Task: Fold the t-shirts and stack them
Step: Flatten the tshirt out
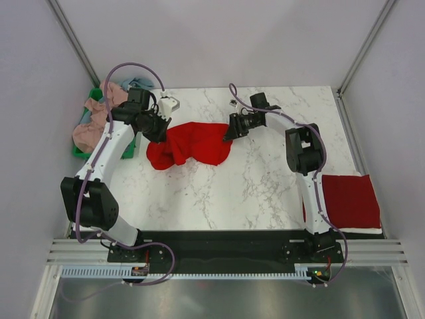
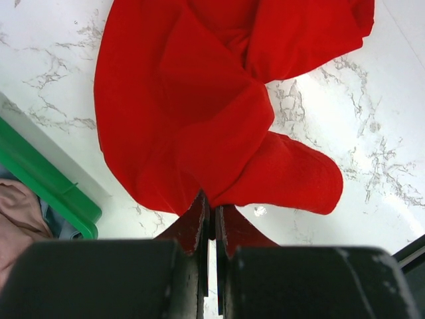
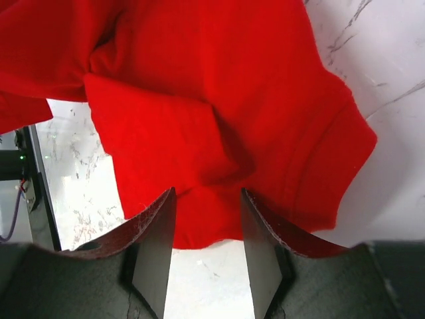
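A crumpled red t-shirt (image 1: pixel 189 145) lies on the marble table between my two grippers. My left gripper (image 1: pixel 158 127) is at its left edge and is shut on a pinch of the red fabric (image 2: pixel 199 100), the jaws pressed together. My right gripper (image 1: pixel 232 127) is at the shirt's right edge; its jaws are open and straddle the hem of the red shirt (image 3: pixel 219 113) without closing on it. A folded red t-shirt (image 1: pixel 350 201) lies at the right near the table's front edge. Pink and grey-blue shirts (image 1: pixel 99 116) sit in the green bin.
The green plastic bin (image 1: pixel 83 154) stands at the table's left edge, behind my left arm; its rim shows in the left wrist view (image 2: pixel 46 183). Grey walls enclose the table.
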Action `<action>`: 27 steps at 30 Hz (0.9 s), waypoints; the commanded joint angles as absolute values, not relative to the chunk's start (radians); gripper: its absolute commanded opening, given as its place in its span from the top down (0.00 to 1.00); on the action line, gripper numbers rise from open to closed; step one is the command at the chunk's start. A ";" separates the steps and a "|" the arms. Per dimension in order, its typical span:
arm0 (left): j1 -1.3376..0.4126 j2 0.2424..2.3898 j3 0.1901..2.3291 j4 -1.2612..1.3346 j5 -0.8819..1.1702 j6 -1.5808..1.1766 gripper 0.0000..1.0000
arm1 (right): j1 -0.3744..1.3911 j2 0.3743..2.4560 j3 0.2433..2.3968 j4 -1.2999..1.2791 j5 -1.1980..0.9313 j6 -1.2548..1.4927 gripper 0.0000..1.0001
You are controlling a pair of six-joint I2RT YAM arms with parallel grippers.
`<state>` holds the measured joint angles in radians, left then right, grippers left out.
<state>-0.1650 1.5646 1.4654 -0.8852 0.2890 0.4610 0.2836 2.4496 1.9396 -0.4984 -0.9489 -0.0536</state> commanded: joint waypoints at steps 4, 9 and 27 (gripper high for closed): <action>-0.163 1.577 1.448 -0.874 0.270 0.448 0.98 | 0.298 2.499 2.019 -0.365 -1.026 0.069 0.48; -0.163 1.582 1.445 -0.873 0.262 0.453 0.98 | 0.305 2.510 2.025 -0.316 -1.040 0.115 0.48; -0.137 1.644 1.636 -0.864 0.255 0.446 0.98 | 0.161 2.246 2.046 -0.351 -0.941 0.030 1.00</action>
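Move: The shirt fold to pinch lies about 3 cm to the right gripper's left, 2 cm ahead and 1 cm below it. From that gripper, the shirt's near edge is some 10 cm back and 4 cm left; the bunch the left gripper already holds is roughly 22 cm left, 10 cm back and 15 cm higher. From the left gripper, that fold lies about 20 cm right, 10 cm ahead, 15 cm down; the green bin is 18 cm left, 14 cm ahead, 15 cm down. Slide the open right gripper low about 2.5 cm left and a little forward into the red shirt, shut the fingers on the fold, then draw it some 3 cm right and up and a bit forward. Keep the left gripper shut on its bunch, letting it sink about 2.5 cm before it comes forward and slightly up at the end. ##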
